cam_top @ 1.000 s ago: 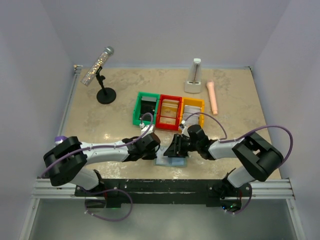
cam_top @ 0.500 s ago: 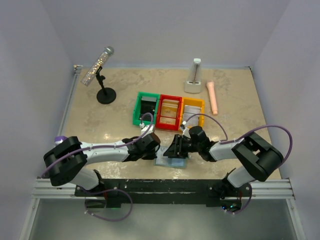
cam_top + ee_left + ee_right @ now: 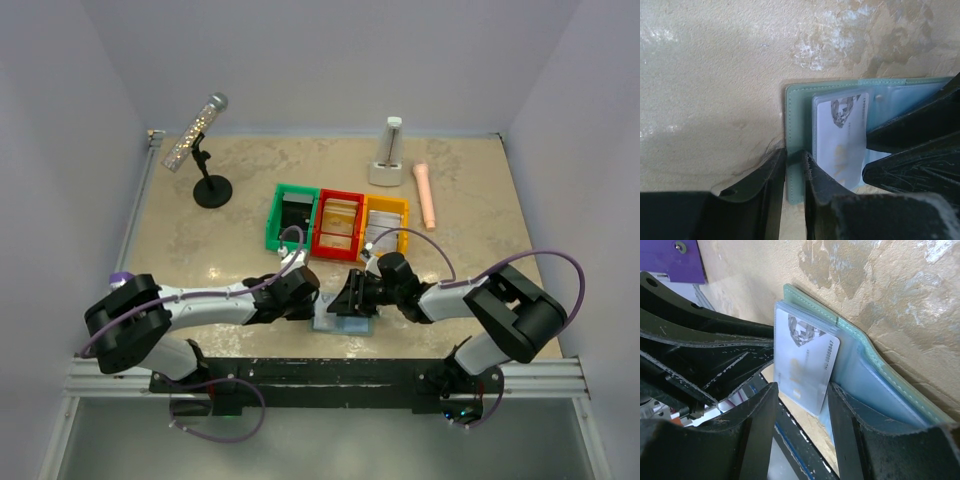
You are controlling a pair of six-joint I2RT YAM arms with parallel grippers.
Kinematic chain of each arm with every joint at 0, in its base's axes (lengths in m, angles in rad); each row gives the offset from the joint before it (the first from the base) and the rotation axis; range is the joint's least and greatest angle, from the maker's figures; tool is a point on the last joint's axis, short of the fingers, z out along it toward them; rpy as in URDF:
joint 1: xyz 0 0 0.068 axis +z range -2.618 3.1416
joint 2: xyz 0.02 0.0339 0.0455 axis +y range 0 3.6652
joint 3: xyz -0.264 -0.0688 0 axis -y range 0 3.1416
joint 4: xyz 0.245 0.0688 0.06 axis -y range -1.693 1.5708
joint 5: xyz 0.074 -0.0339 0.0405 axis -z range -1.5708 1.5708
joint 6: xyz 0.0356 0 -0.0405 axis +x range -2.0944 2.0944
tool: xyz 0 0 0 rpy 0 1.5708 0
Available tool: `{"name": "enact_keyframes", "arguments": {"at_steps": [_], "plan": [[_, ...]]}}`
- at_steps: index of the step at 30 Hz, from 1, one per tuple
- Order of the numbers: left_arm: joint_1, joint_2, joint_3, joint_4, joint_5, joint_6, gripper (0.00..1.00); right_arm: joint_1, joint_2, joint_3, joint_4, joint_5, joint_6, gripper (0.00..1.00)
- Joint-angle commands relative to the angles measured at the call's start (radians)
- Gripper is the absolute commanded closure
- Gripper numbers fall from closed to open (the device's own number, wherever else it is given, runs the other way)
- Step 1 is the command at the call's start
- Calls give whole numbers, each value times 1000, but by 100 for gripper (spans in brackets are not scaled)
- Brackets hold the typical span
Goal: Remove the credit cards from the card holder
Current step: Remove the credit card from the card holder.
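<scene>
The card holder [image 3: 342, 323] lies open on the table near its front edge, between both grippers. Its grey-green edge [image 3: 797, 115] and pale blue panel [image 3: 875, 390] show in the wrist views. One pale credit card [image 3: 840, 135] sticks partway out of a pocket. My left gripper [image 3: 794, 161] has its jaws narrowly apart, and the holder's flat left edge strip shows in the gap. My right gripper [image 3: 802, 390] stands open, its fingers flanking the card's [image 3: 802, 365] free end. In the top view the left gripper [image 3: 316, 310] and right gripper [image 3: 346, 312] nearly meet over the holder.
Green [image 3: 292, 217], red [image 3: 338, 224] and yellow [image 3: 385, 222] bins stand just behind the grippers. A microphone on a stand [image 3: 205, 150], a metronome [image 3: 388, 155] and a pink cylinder [image 3: 425, 195] sit further back. The black base rail [image 3: 330, 370] runs just in front of the holder.
My left gripper's jaws have parted a little over the holder's edge. Neither arm nor the holder has visibly shifted in the top view.
</scene>
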Motion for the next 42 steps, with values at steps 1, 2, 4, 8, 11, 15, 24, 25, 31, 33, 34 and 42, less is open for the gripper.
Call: {"name": "enact_keyframes", "arguments": {"at_steps": [1, 2, 4, 8, 11, 15, 24, 25, 31, 33, 34, 42], "plan": [[-13, 5, -51, -153, 33, 4, 74, 5, -6, 9, -27, 24, -23, 50], [-13, -3, -47, -158, 32, 5, 74, 5, -8, 10, -27, 24, -23, 50], [-13, -17, -41, -170, 27, 8, 74, 4, -9, 10, -30, 26, -24, 50], [-8, -50, -32, -205, 7, 14, 74, 5, -17, 14, -45, 27, -30, 50], [-2, -84, -34, -225, -10, 19, 74, 4, -20, 17, -56, 27, -36, 50], [0, -156, -64, -170, -5, 20, 74, 5, -20, 15, -57, 27, -38, 50], [0, -320, -166, 71, 73, 54, 40, 5, -20, 20, -65, 23, -41, 49], [0, -327, -162, 77, 76, 62, 38, 5, -19, 21, -65, 23, -41, 49], [0, -305, -166, 166, 120, 76, 37, 5, -13, 27, -66, 21, -41, 49], [0, -282, -164, 189, 133, 82, 37, 5, -13, 29, -69, 21, -41, 49], [0, -268, -162, 201, 136, 82, 37, 5, -16, 27, -73, 21, -42, 49], [0, -198, -169, 288, 159, 77, 37, 5, -13, 35, -83, 17, -47, 48]]}}
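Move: The credit card, still in the left page of the open card holder, has its middle about 3 cm right of the left hand, 1 cm ahead and 1 cm below. The holder's right page lies some 10 cm right of the left hand and 1 cm ahead, the red tray about 20 cm ahead and 6 cm right. From the right hand the same card is about 2 cm left, 1 cm ahead and 2 cm below. Leftward and back at first, the left hand draws about 4 cm off the card's left edge, staying low; then it rises some 4 cm while swinging about 5 cm back to the right, its fingers opening clearly and its left side rolling down some 15 degrees. It ends sinking a little above the card's near-left part. The right hand stays put at the card's right edge, fingers half open. ##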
